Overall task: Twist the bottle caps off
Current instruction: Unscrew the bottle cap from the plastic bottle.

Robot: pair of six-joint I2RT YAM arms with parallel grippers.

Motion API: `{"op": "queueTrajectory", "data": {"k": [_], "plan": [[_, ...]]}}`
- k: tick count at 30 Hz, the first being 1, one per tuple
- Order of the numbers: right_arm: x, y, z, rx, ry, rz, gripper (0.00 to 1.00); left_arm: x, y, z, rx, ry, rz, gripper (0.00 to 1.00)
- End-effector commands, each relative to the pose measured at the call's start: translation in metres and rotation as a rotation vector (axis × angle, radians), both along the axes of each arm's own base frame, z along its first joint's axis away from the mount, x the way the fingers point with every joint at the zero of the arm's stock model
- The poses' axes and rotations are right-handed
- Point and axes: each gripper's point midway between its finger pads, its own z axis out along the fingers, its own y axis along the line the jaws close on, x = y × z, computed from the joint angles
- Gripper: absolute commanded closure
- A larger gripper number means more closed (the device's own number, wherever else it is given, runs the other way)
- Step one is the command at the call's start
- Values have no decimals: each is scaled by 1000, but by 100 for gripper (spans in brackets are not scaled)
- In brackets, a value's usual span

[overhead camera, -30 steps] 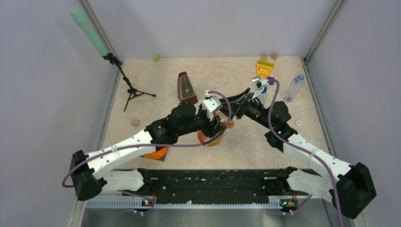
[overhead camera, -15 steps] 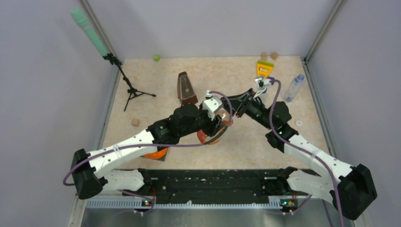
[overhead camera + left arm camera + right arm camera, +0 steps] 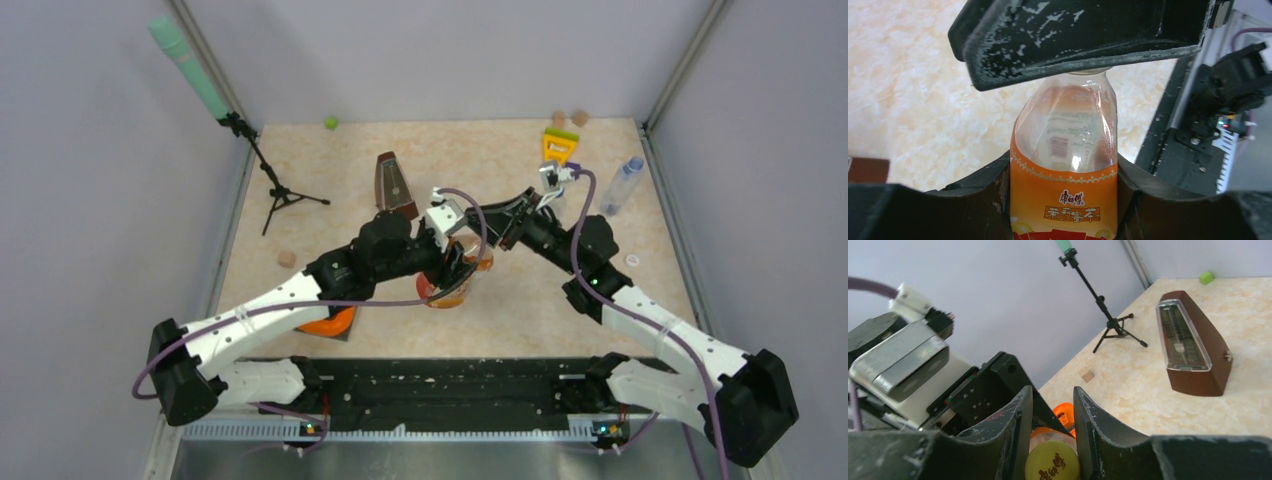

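Note:
The squat orange-labelled bottle (image 3: 1063, 165) is held tilted in the air with my left gripper (image 3: 1063, 172) shut on its body, one finger at each side. In the top view this bottle (image 3: 452, 283) is above mid-table between both arms. My right gripper (image 3: 1053, 405) reaches its neck from the side and is shut on the yellow cap (image 3: 1052, 462), which is pinched between both fingers. From the left wrist view the right gripper's black finger (image 3: 1083, 35) hides the cap. A slim clear bottle (image 3: 620, 187) lies at the far right, and a small white cap (image 3: 632, 260) lies loose near it.
A brown metronome (image 3: 395, 187) stands behind the left gripper. A small tripod (image 3: 280, 192) is at the back left, a green block (image 3: 330, 123) by the back wall, a yellow tool (image 3: 560, 145) at the back right. An orange object (image 3: 330, 323) lies under my left forearm.
My right gripper has closed from partly open onto the yellow cap. The left arm stayed in place while keeping its hold on the bottle.

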Motion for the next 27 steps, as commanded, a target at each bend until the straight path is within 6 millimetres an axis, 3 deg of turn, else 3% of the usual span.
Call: {"op": "queueTrajectory", "data": {"k": [1, 7, 16, 19, 21, 24, 27], "plan": [[-29, 5, 29, 31, -114, 120, 100, -30, -8, 58, -201, -25, -226, 100], [-41, 9, 37, 46, -157, 191, 100, -33, -1, 63, -245, 46, -310, 100], [-48, 16, 36, 33, -176, 260, 99, -42, -9, 67, -299, 93, -407, 100], [-38, 13, 33, 26, -145, 204, 67, -25, -4, 62, -266, 57, -303, 100], [-28, 9, 29, 14, -119, 136, 52, -11, 5, 59, -233, 31, -196, 100], [-19, 1, 28, 0, -97, 60, 39, 3, 21, 52, -125, -20, -69, 100], [-15, -3, 32, 13, -87, 26, 36, 2, 25, 52, -118, -44, -33, 100]]}}
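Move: The right fingers already pinch the plastic bottle's yellow cap, right at the hand point. From the left hand, which holds the bottle body, the cap lies about 6 cm ahead, 1 cm right and 8 cm up. The metronome stands roughly 21 cm ahead and 18 cm left of the right hand, about 18 cm lower; the blue-capped bottle is some 15 cm ahead of that hand, 25 cm right and 20 cm lower. Both hands swing back and up some 4 cm, twisting bottle against cap, then return forward; right lets go. ##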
